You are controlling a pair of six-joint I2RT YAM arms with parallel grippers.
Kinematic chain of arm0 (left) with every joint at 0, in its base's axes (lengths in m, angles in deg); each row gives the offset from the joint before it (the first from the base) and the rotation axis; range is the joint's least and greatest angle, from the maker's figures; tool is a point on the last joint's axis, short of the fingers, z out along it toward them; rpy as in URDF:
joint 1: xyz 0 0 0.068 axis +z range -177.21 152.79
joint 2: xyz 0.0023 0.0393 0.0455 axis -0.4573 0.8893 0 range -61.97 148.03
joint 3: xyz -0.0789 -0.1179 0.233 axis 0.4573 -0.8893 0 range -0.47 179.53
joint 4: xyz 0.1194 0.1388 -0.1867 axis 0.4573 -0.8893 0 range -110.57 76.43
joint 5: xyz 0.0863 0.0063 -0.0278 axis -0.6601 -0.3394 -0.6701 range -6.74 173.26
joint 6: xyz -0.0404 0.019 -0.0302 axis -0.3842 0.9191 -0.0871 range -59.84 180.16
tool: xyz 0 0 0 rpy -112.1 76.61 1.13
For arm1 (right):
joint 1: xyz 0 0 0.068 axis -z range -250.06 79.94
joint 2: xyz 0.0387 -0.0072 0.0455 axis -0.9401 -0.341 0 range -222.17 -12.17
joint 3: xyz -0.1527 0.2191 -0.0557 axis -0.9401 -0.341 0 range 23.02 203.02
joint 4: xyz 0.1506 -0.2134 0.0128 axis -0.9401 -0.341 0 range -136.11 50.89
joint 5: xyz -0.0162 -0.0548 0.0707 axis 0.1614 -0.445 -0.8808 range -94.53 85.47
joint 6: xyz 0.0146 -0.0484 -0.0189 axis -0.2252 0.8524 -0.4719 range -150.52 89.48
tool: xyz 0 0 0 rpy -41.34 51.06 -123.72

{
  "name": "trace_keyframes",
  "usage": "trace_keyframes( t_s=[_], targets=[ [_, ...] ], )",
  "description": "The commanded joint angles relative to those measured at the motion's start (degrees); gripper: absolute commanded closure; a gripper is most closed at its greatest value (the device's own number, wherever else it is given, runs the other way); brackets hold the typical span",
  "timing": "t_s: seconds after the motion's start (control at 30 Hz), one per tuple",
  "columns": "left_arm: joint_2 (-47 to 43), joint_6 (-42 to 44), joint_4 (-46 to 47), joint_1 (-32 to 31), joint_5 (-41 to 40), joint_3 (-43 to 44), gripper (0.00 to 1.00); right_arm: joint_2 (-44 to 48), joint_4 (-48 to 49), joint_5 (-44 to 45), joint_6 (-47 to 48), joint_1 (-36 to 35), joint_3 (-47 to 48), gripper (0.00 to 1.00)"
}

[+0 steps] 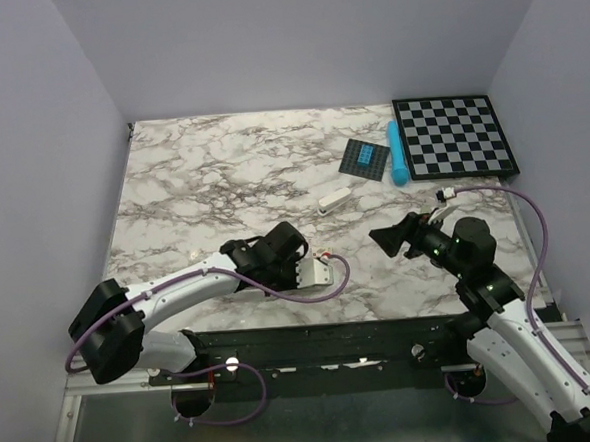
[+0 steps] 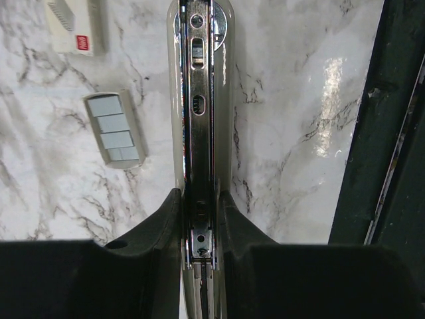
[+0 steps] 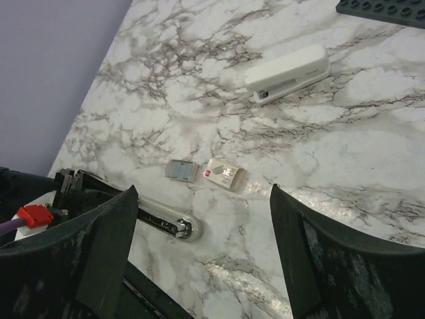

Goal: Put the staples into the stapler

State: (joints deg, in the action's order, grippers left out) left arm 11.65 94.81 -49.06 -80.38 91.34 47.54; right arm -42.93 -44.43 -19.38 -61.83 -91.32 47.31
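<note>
My left gripper (image 2: 199, 196) is shut on the stapler (image 2: 198, 100), whose shiny silver channel faces up inside a pale shell and points away from the wrist. Left of it on the marble lies the strip of grey staples (image 2: 114, 128) in a small tray, with the white cardboard box (image 2: 73, 26) just beyond. In the right wrist view the same staples (image 3: 182, 171) and box (image 3: 224, 175) lie side by side, past the stapler's rounded tip (image 3: 174, 224). My right gripper (image 3: 202, 193) hangs open above the table, holding nothing, to the right of the left gripper (image 1: 313, 272).
A second, white stapler lies farther back, mid-table (image 1: 334, 199). At the back right sit a dark tray with blue pieces (image 1: 364, 159), a blue cylinder (image 1: 397, 153) and a checkerboard (image 1: 455, 136). The black front rail (image 2: 382, 166) runs close beside the held stapler.
</note>
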Motion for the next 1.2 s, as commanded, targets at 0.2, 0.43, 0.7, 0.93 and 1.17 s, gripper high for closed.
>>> trace_keyframes(
  t_s=[0.2,0.43,0.7,0.93,1.17],
  targets=[
    [5.3,1.1,5.9,-2.4,-4.5,-3.7,0.79,-5.6,1.1,-4.9,7.5,0.0,0.1,0.12],
    [6.2,-0.2,5.6,-2.8,-7.0,-3.9,0.48,-9.3,1.0,-9.6,10.6,0.0,0.4,0.12],
    [-4.7,-2.7,8.3,-2.3,-12.1,-5.0,0.08,-16.1,0.5,-15.6,14.1,-0.1,2.9,0.10],
    [-23.2,-12.2,19.3,4.6,-18.8,-6.1,0.01,-26.0,0.6,-19.7,16.7,-2.6,7.6,0.10],
    [-34.7,-29.5,30.1,13.2,-32.1,-7.9,0.01,-35.6,-4.4,-14.0,22.3,-11.8,15.1,0.10]
  ],
)
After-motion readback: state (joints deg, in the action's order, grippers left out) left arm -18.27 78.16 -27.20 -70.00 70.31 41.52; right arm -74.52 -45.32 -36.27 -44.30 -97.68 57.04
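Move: The left hand holds the stapler above its spot on the bare marble, which is straight below, about 6 cm down; the staples lie some 6 cm ahead and 2 cm right of this hand, the staple box about 7 cm ahead and 8 cm right. From the empty right hand the staples are level, roughly 20 cm left and 18 cm down, the box 13 cm left and 1 cm ahead, the white stapler 14 cm ahead and 9 cm left. The left hand lowers the stapler about 4 cm onto the table just behind the staples, opens wide to let go, then lifts fast some 21 cm from its lowest point, going forward and left as its fingers swing up from pointing steeply down to pointing forward and right. Meanwhile the open right hand sinks and shifts left, about 7 cm each, towards the staples and their box, turning counter-clockwise by nearly 30 degrees and dipping its fingertips, still touching nothing. ##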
